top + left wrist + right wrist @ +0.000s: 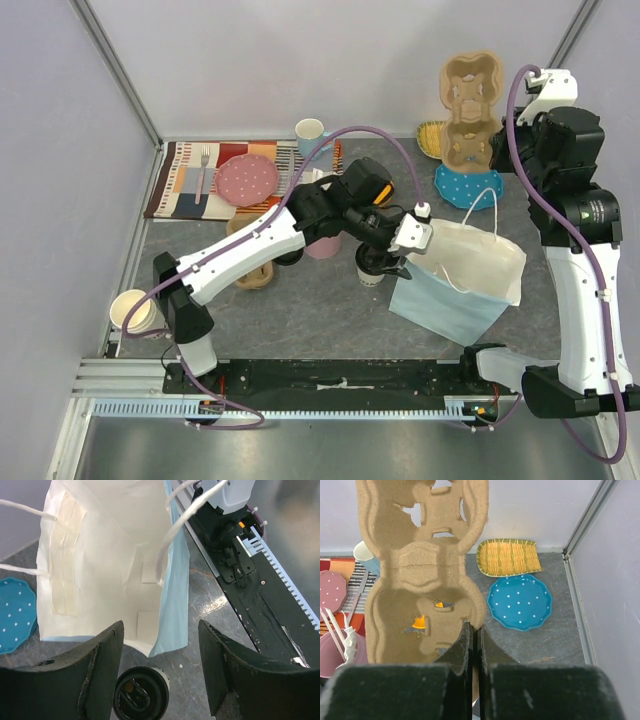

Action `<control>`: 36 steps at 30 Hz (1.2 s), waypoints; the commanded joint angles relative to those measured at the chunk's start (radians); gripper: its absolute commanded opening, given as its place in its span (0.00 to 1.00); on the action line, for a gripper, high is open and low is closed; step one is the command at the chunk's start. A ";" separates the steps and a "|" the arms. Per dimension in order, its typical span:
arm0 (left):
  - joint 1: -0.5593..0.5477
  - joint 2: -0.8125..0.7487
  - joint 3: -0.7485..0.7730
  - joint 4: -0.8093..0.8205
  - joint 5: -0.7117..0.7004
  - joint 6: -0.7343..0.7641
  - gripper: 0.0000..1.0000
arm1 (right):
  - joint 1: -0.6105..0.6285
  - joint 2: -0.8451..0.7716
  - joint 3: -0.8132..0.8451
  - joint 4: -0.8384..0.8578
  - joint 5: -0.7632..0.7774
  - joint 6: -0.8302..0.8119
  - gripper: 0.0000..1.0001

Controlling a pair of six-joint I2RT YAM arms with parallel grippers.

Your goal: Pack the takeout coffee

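The takeout coffee [141, 695], an off-white paper cup with a black lid, stands on the grey table just left of the bag. It shows in the top view [372, 270] under my left wrist. My left gripper [160, 647] is open and well above the cup. The light-blue paper bag [455, 300] stands upright with its white inside [100, 565] open upward. My right gripper [475, 640] is shut on the edge of a brown cardboard cup carrier [420, 565], held up at the back right [470, 95].
A blue dotted plate [519, 602] and a yellow woven tray [507, 557] lie at the back right. At the back left, a pink plate [247, 180] and fork [203, 170] rest on a striped mat, near a light-blue mug [310, 133]. Another paper cup [130, 310] stands at the left edge.
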 commanded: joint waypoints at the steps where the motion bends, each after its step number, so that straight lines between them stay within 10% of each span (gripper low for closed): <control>1: -0.029 0.034 0.081 0.021 0.010 0.006 0.66 | -0.003 -0.010 -0.009 0.015 -0.003 -0.015 0.00; 15: -0.120 0.103 0.050 -0.042 -0.107 0.037 0.53 | -0.003 -0.039 -0.020 0.018 0.043 -0.032 0.00; 22: -0.144 0.095 0.127 -0.097 -0.095 0.016 0.02 | -0.003 -0.060 -0.015 0.018 0.057 -0.040 0.00; 30: -0.147 0.032 0.196 -0.152 -0.118 -0.122 0.02 | -0.003 -0.068 0.022 0.012 0.080 -0.044 0.00; 36: -0.172 -0.179 -0.080 -0.160 -0.190 -0.152 0.02 | -0.005 -0.059 0.034 0.030 -0.048 -0.061 0.00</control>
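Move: The paper bag's middle is roughly 11 cm to the left hand's right, about level fore-and-aft and 14 cm below; its near rim beside the handle root is only about 6 cm to the right, 3 cm back and 5 cm down. The lidded coffee cup stands some 7 cm left, 3 cm ahead and 23 cm below that hand. From the right hand, holding the cup carrier, the bag is about 17 cm back, 5 cm left and 31 cm below. With its fingers straddling the paper bag's near rim, the left hand eases back about 5 cm, sinking some 4 cm and edging about 3 cm right, while the fingers shut fully and pinch the thin wall beside the handle root. Keeping that pinch, it rises about 3 cm and turns back left by some 2 cm, while the right hand keeps the cup carrier high and clear, drifting only a couple of centimetres back and up. ##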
